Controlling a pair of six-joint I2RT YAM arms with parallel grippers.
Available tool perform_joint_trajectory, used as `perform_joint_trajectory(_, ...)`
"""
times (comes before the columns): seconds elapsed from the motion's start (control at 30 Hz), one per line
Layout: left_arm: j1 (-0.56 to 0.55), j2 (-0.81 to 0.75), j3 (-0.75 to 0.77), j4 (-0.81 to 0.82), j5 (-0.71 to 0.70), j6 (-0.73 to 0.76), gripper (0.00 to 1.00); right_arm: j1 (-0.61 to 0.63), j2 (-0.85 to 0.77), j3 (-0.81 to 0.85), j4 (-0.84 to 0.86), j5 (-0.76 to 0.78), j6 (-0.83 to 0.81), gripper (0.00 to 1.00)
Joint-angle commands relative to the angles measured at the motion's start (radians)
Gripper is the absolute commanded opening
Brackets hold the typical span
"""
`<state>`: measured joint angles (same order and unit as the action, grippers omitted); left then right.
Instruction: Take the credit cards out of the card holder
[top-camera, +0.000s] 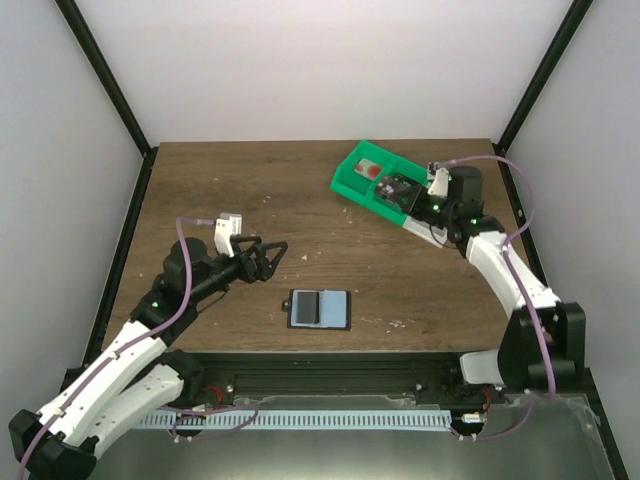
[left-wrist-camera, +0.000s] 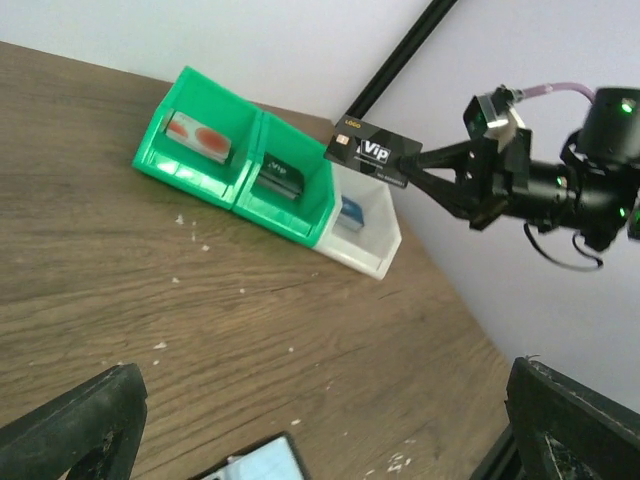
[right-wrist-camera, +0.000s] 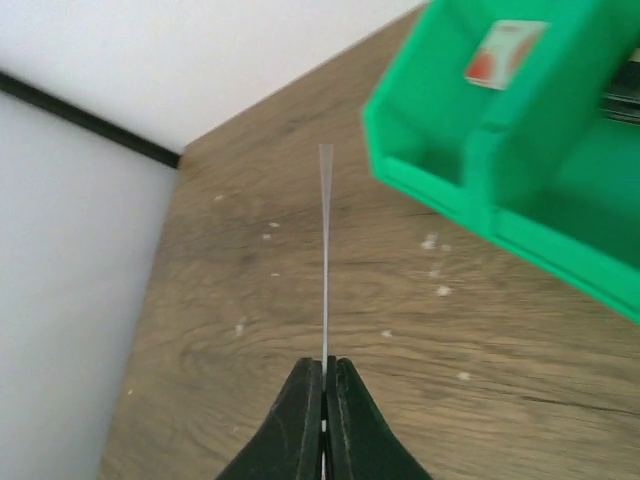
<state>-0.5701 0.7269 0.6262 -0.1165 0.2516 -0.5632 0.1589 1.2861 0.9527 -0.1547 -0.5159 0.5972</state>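
Note:
The card holder (top-camera: 318, 309) lies open on the table near the front edge, its two pale blue-grey panels facing up; one corner of it (left-wrist-camera: 255, 462) shows in the left wrist view. My left gripper (top-camera: 278, 258) hovers to its upper left, open and holding nothing, with its fingers (left-wrist-camera: 75, 428) wide apart. My right gripper (top-camera: 412, 192) is shut on a black credit card (left-wrist-camera: 372, 152) marked VIP, held above the bins. In the right wrist view that card (right-wrist-camera: 325, 250) is edge-on between the shut jaws (right-wrist-camera: 325, 368).
A row of bins stands at the back right: two green (left-wrist-camera: 195, 140) (left-wrist-camera: 285, 185) and a white one (left-wrist-camera: 362, 228). A red-and-white card (right-wrist-camera: 503, 52) lies in the end green bin (right-wrist-camera: 440, 120). Small white specks dot the wooden table (top-camera: 220, 190). Black frame posts stand at the corners.

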Motion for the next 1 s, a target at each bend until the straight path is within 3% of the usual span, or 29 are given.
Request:
perform_joint_trajectory(0.0, 0.001, -0.025, 0.037, -0.110, -0.012, 0.122, 1.00, -0.104, 0.128, 0.108, -0.075, -0.079, -0.044, 0.00)
perform_joint_trajectory(0.2, 0.001, -0.023, 0.081, -0.236, -0.020, 0.212, 1.00, -0.170, 0.324, 0.287, -0.157, -0.067, -0.069, 0.01)
perform_joint_trajectory(0.43, 0.002, -0.070, 0.050, -0.230, -0.026, 0.228, 1.00, -0.180, 0.549, 0.508, -0.251, -0.017, -0.090, 0.01)
perform_joint_trajectory(0.97, 0.001, -0.126, 0.042, -0.242, -0.054, 0.244, 1.00, -0.198, 0.739, 0.696, -0.343, 0.071, -0.088, 0.01)
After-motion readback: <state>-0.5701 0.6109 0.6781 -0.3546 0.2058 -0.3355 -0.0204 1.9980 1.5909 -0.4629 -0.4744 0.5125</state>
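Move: The right gripper already holds a black VIP card. Its goal, the stack of black cards in the middle green compartment, lies about 18 cm ahead of it, 5 cm to its right and 21 cm below. At that same depth, the red-and-white card is some 23 cm ahead and 5 cm left, and the blue cards in the white compartment about 12 cm ahead and 16 cm right. From the left gripper the black stack is roughly 31 cm ahead, 34 cm right and 24 cm below. Carry the black card with the right gripper forward about 15 cm, also 10 cm down and 8 cm right, towards the middle green compartment, sinking more steeply once the forward run slows. Tip the fingers down some 20 degrees and keep the card pinched. Draw the empty left gripper back and left about 3 cm, still wide open, rolling its left side up slightly. ##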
